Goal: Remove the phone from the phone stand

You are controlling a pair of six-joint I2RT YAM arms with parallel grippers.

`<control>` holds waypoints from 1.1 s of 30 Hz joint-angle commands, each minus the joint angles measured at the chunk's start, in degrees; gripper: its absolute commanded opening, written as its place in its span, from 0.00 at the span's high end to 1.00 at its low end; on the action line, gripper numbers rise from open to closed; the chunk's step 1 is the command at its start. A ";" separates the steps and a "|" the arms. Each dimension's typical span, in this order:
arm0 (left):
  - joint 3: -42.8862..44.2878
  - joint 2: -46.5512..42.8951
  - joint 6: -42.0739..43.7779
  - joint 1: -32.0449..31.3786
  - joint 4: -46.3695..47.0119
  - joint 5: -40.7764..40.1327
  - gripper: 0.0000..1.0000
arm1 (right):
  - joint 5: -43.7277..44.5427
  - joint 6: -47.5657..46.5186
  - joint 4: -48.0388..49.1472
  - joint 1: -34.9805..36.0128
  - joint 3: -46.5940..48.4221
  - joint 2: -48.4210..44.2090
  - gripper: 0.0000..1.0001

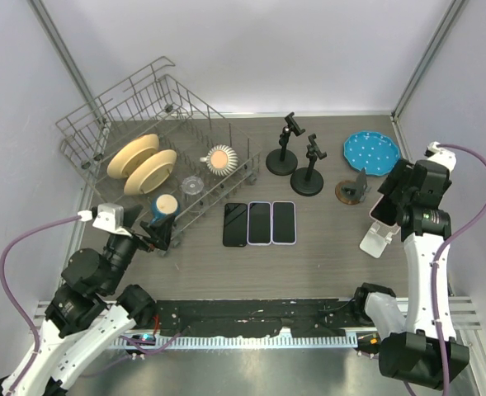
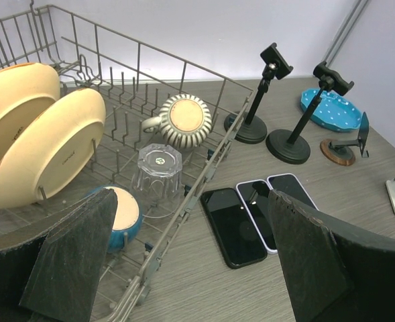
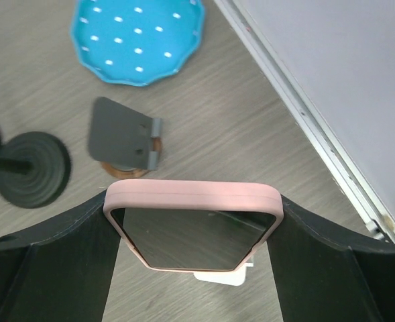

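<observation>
A phone (image 3: 194, 228) in a pink case sits between the fingers of my right gripper (image 3: 192, 221), which is shut on its two side edges. In the top view this phone (image 1: 383, 211) is at the right of the table, tilted, with the right gripper (image 1: 389, 202) around it. The white phone stand (image 1: 376, 240) lies just below it, and a bit of the stand (image 3: 218, 277) shows under the phone's lower edge. Whether they touch I cannot tell. My left gripper (image 1: 156, 233) hangs open beside the dish rack, and its fingers (image 2: 73, 258) hold nothing.
Three phones (image 1: 260, 223) lie flat side by side mid-table. A wire dish rack (image 1: 86, 132) with bowls, a mug and a glass fills the left. Two black clamp stands (image 1: 282, 150) (image 1: 309, 172), a blue plate (image 1: 371, 152) and a small dark stand (image 1: 354, 190) lie behind.
</observation>
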 commanded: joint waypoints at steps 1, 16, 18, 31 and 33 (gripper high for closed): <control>-0.27 1.45 1.11 0.74 3.11 0.34 0.01 | -6.39 1.86 -0.15 2.32 7.20 -0.71 0.81; -0.80 3.47 1.55 3.73 3.46 0.96 0.01 | 2.29 5.03 -5.00 32.36 13.10 11.41 0.81; -0.88 3.38 1.72 3.82 3.46 0.87 0.01 | 3.60 5.82 -2.45 35.10 12.05 13.26 0.81; -1.76 4.35 2.25 3.90 4.25 1.22 0.01 | 13.19 8.02 11.27 43.64 2.29 25.57 0.82; -1.94 5.14 2.16 3.90 4.34 1.83 0.01 | 14.25 8.02 11.09 43.64 1.76 27.14 0.82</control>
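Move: The phone is already pinched in the right hand and clear of its stand. The bare spot it is taken to lies about 21 cm left, 4 cm ahead and 21 cm below. The nearest lilac-edged phone lies some 9 cm left of that spot; the nearer black stand is 16 cm beyond the spot. The wood-based stand is roughly 15 cm ahead of the hand and 7 cm left, and the white stand almost straight beneath. From the left hand the spot is about 44 cm right, 13 cm ahead and 30 cm down. Swinging some 21 cm left, away from the white stand, the right hand keeps its grip on the phone, first rising about 4 cm, then sinking to finish roughly 10 cm below its start over the bare spot beside the lilac-edged phones. It drifts about 5 cm forward, turns some 30 degrees counter-clockwise and tips further down. The left hand eases slightly forward and down. ##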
